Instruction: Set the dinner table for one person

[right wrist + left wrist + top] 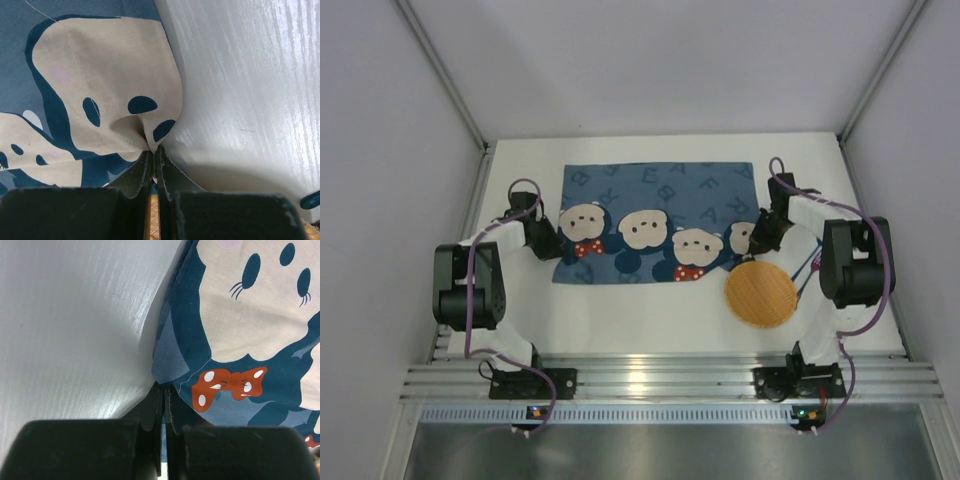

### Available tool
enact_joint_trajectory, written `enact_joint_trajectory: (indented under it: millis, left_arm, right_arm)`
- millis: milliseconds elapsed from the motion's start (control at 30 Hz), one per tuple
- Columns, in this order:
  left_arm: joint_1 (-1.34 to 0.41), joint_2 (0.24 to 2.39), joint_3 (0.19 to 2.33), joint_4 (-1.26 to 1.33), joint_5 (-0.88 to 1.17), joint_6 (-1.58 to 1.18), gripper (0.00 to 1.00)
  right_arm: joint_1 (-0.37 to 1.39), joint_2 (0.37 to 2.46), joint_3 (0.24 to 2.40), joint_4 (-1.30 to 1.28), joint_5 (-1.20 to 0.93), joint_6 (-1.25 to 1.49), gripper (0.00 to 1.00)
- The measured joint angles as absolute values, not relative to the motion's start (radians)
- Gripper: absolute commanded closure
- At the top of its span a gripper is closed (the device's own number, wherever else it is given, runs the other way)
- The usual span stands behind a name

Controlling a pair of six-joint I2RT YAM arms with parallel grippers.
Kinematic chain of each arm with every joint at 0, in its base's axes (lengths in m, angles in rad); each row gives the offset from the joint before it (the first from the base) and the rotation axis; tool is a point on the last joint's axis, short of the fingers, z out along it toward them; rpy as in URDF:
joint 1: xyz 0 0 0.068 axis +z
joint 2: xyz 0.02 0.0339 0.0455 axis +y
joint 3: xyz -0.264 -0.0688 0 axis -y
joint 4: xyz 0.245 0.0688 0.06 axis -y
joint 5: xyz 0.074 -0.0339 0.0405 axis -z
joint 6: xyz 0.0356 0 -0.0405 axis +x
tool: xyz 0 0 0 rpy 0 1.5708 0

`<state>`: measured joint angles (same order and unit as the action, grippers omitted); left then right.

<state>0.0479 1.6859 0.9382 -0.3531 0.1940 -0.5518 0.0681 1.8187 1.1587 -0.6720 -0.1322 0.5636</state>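
Observation:
A blue cloth placemat [655, 225] printed with cartoon mice lies on the white dinner table [650, 320]. My left gripper [548, 245] is at the mat's near-left corner. In the left wrist view this gripper [164, 387] is shut, pinching the folded corner of the placemat [240, 340] just above the table [75, 315]. My right gripper [760, 235] is at the mat's right edge. In the right wrist view it [153, 149] is shut on a bunched fold of the placemat [100, 75], with bare table [240, 75] to the right.
A round woven orange mat [761, 293] lies just near of my right gripper, close to the right arm. Thin blue and purple utensils lie beside it. Grey walls enclose the table on three sides. An aluminium rail [650, 378] runs along the near edge.

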Motion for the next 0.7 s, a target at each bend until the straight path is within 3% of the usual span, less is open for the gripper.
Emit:
enact_joint_trajectory:
  millis: [33,100,133,167,200,233,267,300,500,700]
  left_arm:
    - [0.048,1.685,0.938,-0.356,0.192,-0.552,1.0]
    - [0.048,1.684,0.938,-0.36,0.188,-0.552,1.0]
    - [0.048,1.684,0.939,-0.363,0.186,-0.552,0.98]
    - [0.048,1.684,0.941,-0.368,0.184,-0.551,0.87]
    - [0.048,1.684,0.945,-0.373,0.175,-0.549,0.55]
    - [0.048,1.684,0.948,-0.379,0.166,-0.539,0.33]
    - [0.05,1.681,0.96,-0.387,0.173,-0.542,0.15]
    - [0.049,1.674,0.976,-0.393,0.163,-0.536,0.02]
    - [0.053,1.612,1.004,-0.442,0.11,-0.529,0.02]
    - [0.051,1.46,0.991,-0.48,0.129,-0.529,0.02]
  right_arm:
    - [0.068,1.82,1.161,-0.672,-0.136,0.557,1.0]
    - [0.068,1.829,1.176,-0.679,-0.143,0.547,0.87]
    - [0.068,1.836,1.187,-0.679,-0.147,0.541,0.75]
    - [0.068,1.843,1.2,-0.682,-0.148,0.539,0.46]
    - [0.068,1.849,1.214,-0.685,-0.146,0.539,0.36]
    - [0.068,1.852,1.226,-0.685,-0.143,0.526,0.26]
    - [0.068,1.853,1.237,-0.686,-0.14,0.523,0.17]
    - [0.068,1.853,1.245,-0.689,-0.138,0.52,0.15]
    - [0.068,1.809,1.254,-0.715,-0.121,0.497,0.1]
    - [0.068,1.55,1.17,-0.738,-0.094,0.493,0.08]
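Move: The tablecloth is pinched at its two side edges in my hands. Its middle lies about 23 cm right and 9 cm ahead of my left hand, and some 23 cm left and 9 cm ahead of my right. The left printed face is 5 cm right of my left hand and 9 cm ahead. The round woven mat sits about 9 cm back and 2 cm right of my right hand; the fork is some 14 cm right and 4 cm back. I spread both grippers wide and let go of the tablecloth's side edges, then lift both hands about 8 cm clear of it. My right hand first skims some 2.5 cm forward along the edge as it opens, then comes back while rising, fingertips swinging about 10 degrees outward. My left drifts only a little left on its way up. ##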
